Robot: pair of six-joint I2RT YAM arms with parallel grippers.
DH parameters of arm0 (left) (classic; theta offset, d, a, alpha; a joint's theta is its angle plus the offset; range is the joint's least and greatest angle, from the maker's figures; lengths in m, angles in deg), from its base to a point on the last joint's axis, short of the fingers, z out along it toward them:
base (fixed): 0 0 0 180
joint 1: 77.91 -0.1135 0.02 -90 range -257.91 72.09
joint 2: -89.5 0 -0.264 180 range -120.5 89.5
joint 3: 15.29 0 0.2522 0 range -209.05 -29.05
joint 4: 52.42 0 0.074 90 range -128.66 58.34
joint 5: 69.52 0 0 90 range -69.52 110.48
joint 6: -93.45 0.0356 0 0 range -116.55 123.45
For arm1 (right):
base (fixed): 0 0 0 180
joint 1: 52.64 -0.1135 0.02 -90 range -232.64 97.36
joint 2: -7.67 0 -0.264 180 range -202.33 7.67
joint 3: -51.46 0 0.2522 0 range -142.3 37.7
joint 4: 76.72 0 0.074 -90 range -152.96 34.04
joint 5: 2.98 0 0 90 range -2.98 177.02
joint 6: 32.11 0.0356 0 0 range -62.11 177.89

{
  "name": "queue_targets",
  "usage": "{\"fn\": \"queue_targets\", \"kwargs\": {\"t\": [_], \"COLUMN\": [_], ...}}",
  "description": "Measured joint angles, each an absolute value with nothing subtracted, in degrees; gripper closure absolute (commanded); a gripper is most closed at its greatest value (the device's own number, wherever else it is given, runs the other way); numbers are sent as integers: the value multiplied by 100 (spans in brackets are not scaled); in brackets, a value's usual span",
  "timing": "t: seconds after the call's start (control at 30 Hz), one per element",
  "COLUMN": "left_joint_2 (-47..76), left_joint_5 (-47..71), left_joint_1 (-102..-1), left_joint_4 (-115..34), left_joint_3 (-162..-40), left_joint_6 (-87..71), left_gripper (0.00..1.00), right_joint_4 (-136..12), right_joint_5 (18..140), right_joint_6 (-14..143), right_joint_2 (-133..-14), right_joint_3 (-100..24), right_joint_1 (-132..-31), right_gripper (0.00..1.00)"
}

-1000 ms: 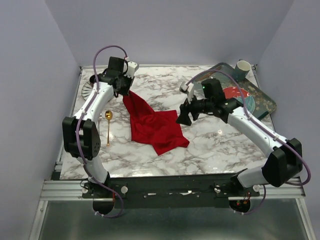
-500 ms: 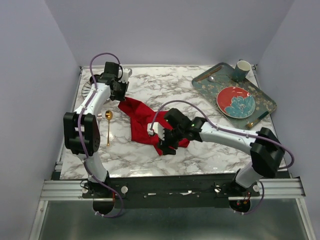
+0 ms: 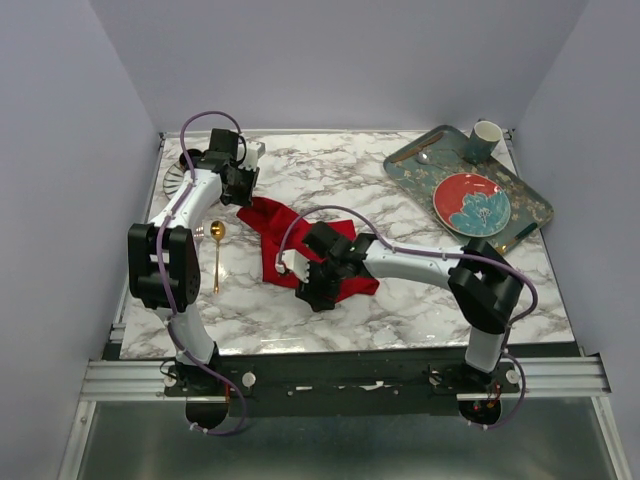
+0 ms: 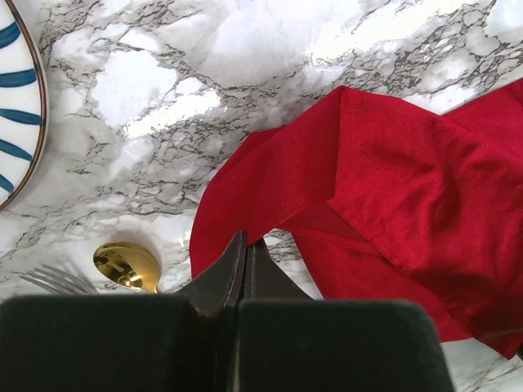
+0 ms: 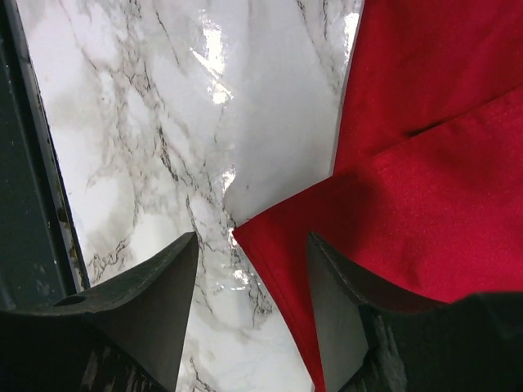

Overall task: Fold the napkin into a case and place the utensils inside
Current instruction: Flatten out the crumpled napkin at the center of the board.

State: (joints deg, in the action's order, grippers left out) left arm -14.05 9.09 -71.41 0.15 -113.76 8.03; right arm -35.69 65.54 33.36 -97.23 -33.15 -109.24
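The red napkin (image 3: 280, 232) (image 4: 392, 180) (image 5: 425, 204) lies rumpled and partly folded over on the marble table, not a narrow case. My left gripper (image 3: 243, 192) (image 4: 245, 243) is shut on the napkin's far-left edge, low over the table. My right gripper (image 3: 318, 295) (image 5: 253, 238) is open right at the table, and the napkin's near corner lies between its fingers. The gold spoon (image 3: 216, 240) (image 4: 127, 265) lies left of the napkin. The silver fork's tines (image 4: 57, 282) show beside the spoon bowl.
A blue-striped plate (image 3: 177, 180) (image 4: 16, 98) sits at the far left corner. At the back right, a dark patterned tray (image 3: 535, 215) holds a red flowered plate (image 3: 470, 203), a cup (image 3: 486, 135) and a brown-handled utensil (image 3: 515, 240).
My right arm swung from near the tray down to the napkin's near corner, its jaws narrowing. My left gripper lowered the napkin's far edge, which hung lifted before.
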Motion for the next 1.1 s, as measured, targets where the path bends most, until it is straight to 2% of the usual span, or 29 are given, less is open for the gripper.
{"fn": "queue_targets", "kwargs": {"t": [0.4, 0.5, 0.53, 0.6, 0.63, 0.67, 0.93, 1.1], "left_joint_2": [-1473, -1473, -1473, -1473, -1473, -1473, -1473, -1407], "left_joint_5": [799, 764, 749, 732, 714, 694, 526, 391], "left_joint_1": [-7161, -7176, -7187, -7198, -7209, -7218, -7231, -7231], "left_joint_4": [-51, -99, -114, -134, -136, -134, -134, -90], "left_joint_3": [-11374, -11365, -11358, -11345, -11339, -11334, -11319, -11317], "left_joint_6": [786, 784, 781, 781, 779, 779, 784, 849], "left_gripper": [100, 100, 100, 100, 100, 100, 100, 100], "right_joint_4": [-3414, -3383, -3372, -3374, -3374, -3374, -3370, -3110], "right_joint_5": [6893, 6956, 6969, 7004, 7022, 7035, 7181, 7337], "right_joint_6": [3331, 3294, 3283, 3250, 3259, 3257, 3263, 3401], "right_joint_2": [-10158, -10246, -10272, -10307, -10325, -10335, -10263, -9483], "right_joint_3": [-3448, -3562, -3588, -3619, -3628, -3643, -3569, -3271], "right_joint_1": [-11145, -11147, -11145, -11145, -11145, -11145, -11114, -10764], "right_gripper": [42, 50, 61, 76, 93, 99, 99, 99]}}
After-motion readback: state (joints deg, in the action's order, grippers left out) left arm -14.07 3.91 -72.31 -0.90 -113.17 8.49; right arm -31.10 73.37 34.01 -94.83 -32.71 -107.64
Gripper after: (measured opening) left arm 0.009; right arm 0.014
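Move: The napkin's near corner lies between the right hand's open fingers, straight below it by some 3 cm. The napkin's right corner is about 13 cm to this hand's right and 3 cm farther out; the gold spoon lies about 23 cm to its left and 10 cm ahead. From the left hand, which already holds the napkin's far-left end, that near corner is roughly 23 cm back, 16 cm right and 9 cm lower. The napkin's near corner is pinched by the right hand: already half open over it, the hand sinks about 3 cm to the board, tilting slightly, and shuts its fingers on the cloth. It then starts up again by some 3 cm, going right and a little forward with the corner. The left hand stays nearly still and keeps its pinch on the far-left end. ##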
